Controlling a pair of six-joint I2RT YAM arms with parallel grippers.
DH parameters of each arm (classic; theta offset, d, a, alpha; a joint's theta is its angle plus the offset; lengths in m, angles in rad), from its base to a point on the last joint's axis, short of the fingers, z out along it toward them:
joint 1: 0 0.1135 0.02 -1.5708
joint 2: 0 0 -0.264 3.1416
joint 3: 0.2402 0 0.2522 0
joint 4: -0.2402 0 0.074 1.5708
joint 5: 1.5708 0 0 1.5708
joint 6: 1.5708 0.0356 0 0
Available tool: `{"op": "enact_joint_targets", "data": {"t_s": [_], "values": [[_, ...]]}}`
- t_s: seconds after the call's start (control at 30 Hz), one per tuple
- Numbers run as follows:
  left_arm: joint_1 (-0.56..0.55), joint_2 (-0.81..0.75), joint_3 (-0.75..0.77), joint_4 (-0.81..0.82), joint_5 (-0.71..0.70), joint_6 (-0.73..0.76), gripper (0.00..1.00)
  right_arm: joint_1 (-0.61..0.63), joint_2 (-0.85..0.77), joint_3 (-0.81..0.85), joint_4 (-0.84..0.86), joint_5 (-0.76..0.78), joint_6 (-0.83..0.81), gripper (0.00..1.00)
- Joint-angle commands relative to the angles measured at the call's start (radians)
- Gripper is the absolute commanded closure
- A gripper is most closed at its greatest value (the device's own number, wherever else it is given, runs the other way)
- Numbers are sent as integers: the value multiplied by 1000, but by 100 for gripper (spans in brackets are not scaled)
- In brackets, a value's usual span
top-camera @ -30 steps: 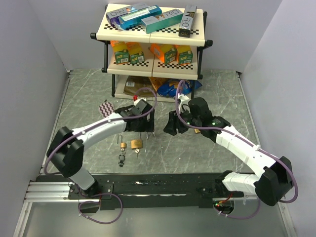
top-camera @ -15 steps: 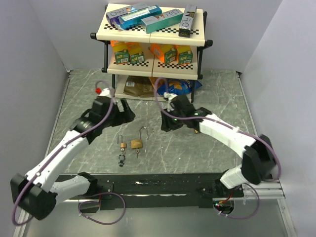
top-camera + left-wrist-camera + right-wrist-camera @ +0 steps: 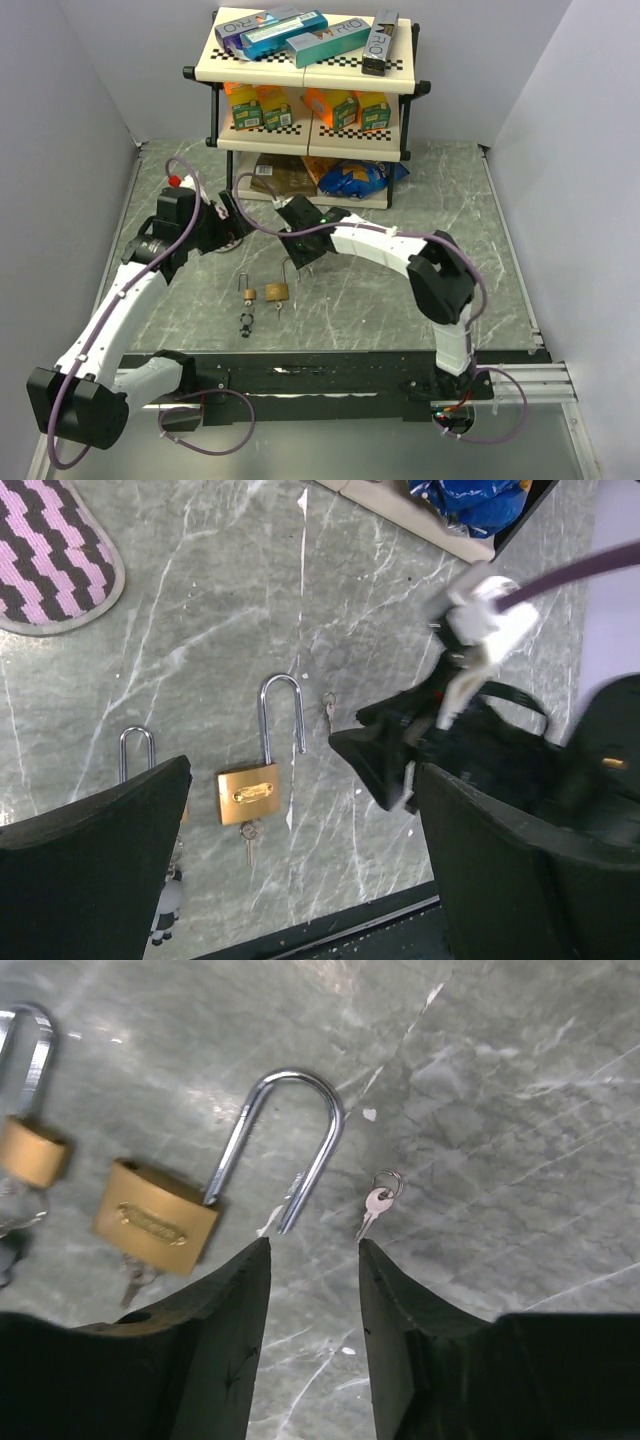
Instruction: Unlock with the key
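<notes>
A brass padlock (image 3: 155, 1217) lies on the marble table, its shackle (image 3: 290, 1140) swung free at one end. A key (image 3: 248, 842) sticks out of the bottom of its body (image 3: 248, 793). A loose small key (image 3: 378, 1203) on a ring lies just right of the shackle. My right gripper (image 3: 313, 1250) hovers open just below the shackle's free end and this key, with nothing between its fingers. My left gripper (image 3: 303, 770) is wide open and higher up, off to the left (image 3: 228, 222). A smaller padlock (image 3: 30, 1150) lies to the left.
A keychain figure (image 3: 246, 322) lies in front of the small padlock (image 3: 248, 293). A pink zigzag pad (image 3: 50, 550) lies far left. A shelf unit (image 3: 310, 60) with boxes stands at the back, snack bags (image 3: 350, 178) under it. Grey walls close both sides.
My left arm has pulled back to the left, away from the padlocks, with its jaws wider. My right arm has swung left to the big padlock, and its jaws have narrowed somewhat.
</notes>
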Motion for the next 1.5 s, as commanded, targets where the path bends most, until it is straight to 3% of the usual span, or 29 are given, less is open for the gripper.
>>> {"op": "enact_joint_targets", "data": {"t_s": [0.0,0.63,0.87,1.2,1.47], "values": [[39,32,50,-6,84,49,1,7,76,96,-113,96,-13,55],[52,86,50,14,135,75,1,4,252,191,-182,157,-7,64],[52,79,47,12,131,72,1,-2,259,191,-205,156,16,73],[52,71,52,32,150,71,1,-30,203,162,-187,97,60,98],[50,54,52,81,182,45,1,-64,125,119,-162,61,85,100]]}}
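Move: The key lies flat on the table some 7 cm below the right hand, about 1 cm ahead and 2 cm to its right. The big padlock's body is about 6 cm to this hand's left and 4 cm back, its open shackle reaching towards the key; the small padlock is about 12 cm left and 5 cm back. From the left hand, the key lies roughly 13 cm right, 2 cm ahead and 20 cm below. Lower the right gripper about 6 cm onto the key beside the big padlock's open shackle, easing some 2 cm to the right and a little forward, and swing the fingers about 15 degrees nearer to straight down. Once low, close the half-open fingers fully and pinch the key just below its ring, then begin to rise by barely 1 cm. ##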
